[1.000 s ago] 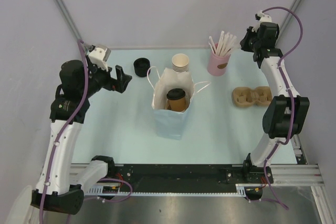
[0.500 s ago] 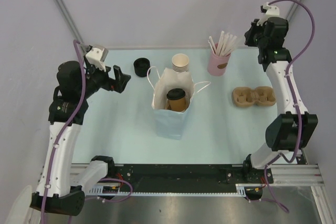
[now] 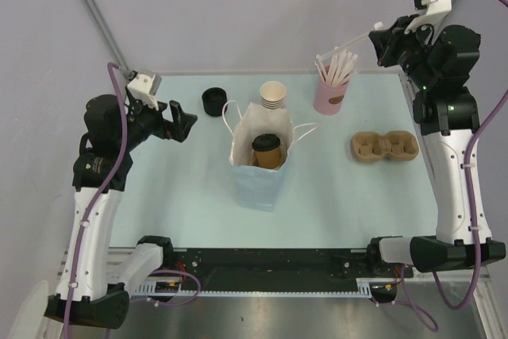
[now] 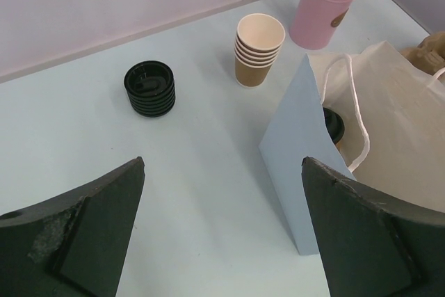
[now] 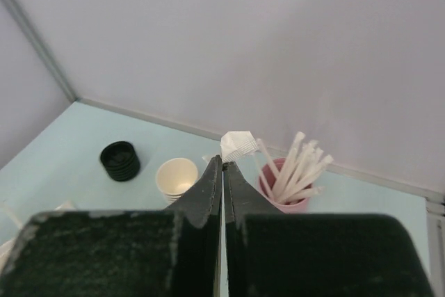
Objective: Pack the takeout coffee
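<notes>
The takeout coffee (image 3: 267, 151), a brown cup with a black lid (image 4: 332, 124), stands inside the open paper bag (image 3: 255, 180) at the table's middle. My right gripper (image 3: 381, 44) hangs high above the back right, over the pink cup (image 3: 329, 94). It is shut on a white wrapped stick (image 3: 355, 38), whose end pokes out past the fingertips (image 5: 240, 145). The stick is lifted out of the pink cup. My left gripper (image 3: 186, 125) hovers left of the bag, wide open with nothing between its fingers (image 4: 104, 199).
A stack of black lids (image 3: 213, 101) and a stack of lidless brown cups (image 3: 272, 94) stand behind the bag. The pink cup holds several white sticks (image 5: 299, 168). A cardboard cup carrier (image 3: 384, 146) lies at the right.
My right arm has risen and swung right, with the white stick pinched in its jaws and drawn out of the pink cup. The left arm has barely moved.
</notes>
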Robot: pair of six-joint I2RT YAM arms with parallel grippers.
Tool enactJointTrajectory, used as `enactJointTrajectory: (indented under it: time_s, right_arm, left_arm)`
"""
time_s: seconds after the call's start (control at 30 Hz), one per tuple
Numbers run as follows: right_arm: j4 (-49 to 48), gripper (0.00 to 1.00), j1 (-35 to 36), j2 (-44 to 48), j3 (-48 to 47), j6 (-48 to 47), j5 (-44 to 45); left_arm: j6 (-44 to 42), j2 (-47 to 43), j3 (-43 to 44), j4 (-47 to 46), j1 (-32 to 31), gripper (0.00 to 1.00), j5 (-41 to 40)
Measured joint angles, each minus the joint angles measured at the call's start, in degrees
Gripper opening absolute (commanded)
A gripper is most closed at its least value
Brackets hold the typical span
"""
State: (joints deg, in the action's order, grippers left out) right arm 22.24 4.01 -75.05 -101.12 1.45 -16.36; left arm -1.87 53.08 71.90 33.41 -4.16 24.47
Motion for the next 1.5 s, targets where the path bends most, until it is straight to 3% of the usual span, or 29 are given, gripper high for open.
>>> enactJointTrajectory:
  time_s: [0.33,0.53,1.13,1.5]
  right_arm:
    - [4.9,0.0,0.66,1.88,-2.93,3.04,-19.43]
    - [6.25,0.0,6.58,1.95,-1.53,2.69,-26.6]
    - [15.06,0.0,28.37,-2.05,5.62,-7.78,-22.49]
    - [22.84,0.0,35.54,-6.62,5.49,-14.4,-15.21]
  left_arm:
    - [0.39,-0.33,-0.24,-0.79,0.35,1.0,0.2]
    - [0.42,-0.33,-0.35,-1.18,0.57,1.0,0.22]
    - [0.44,-0.33,-0.76,-1.25,1.57,1.0,0.42]
    - [0.44,-0.31,-0.94,-1.42,1.73,1.0,1.27]
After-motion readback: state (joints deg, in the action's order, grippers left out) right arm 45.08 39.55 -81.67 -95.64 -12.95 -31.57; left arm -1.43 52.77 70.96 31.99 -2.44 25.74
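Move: The right hand holds a straw that hangs from its shut fingers; it is taken to the open paper bag, about 24 cm to the left, 11 cm back and some 38 cm below. The lidded coffee inside stands about 22 cm left, 9 cm back; the stacked paper cups 21 cm left, 11 cm ahead; the pink straw holder straight ahead, 15 cm out. From the left hand the bag lies about 21 cm right, 1 cm back and 24 cm lower. Still pinching the straw by its top end, the right hand carries it towards the bag mouth, some 23 cm left and 15 cm back. The path begins nearly level as the wrist swings counter-clockwise, about 50 degrees in all; from about midway the hand also sinks, ending 16 cm lower with the fingers tipping down, close above the bag's right side. ##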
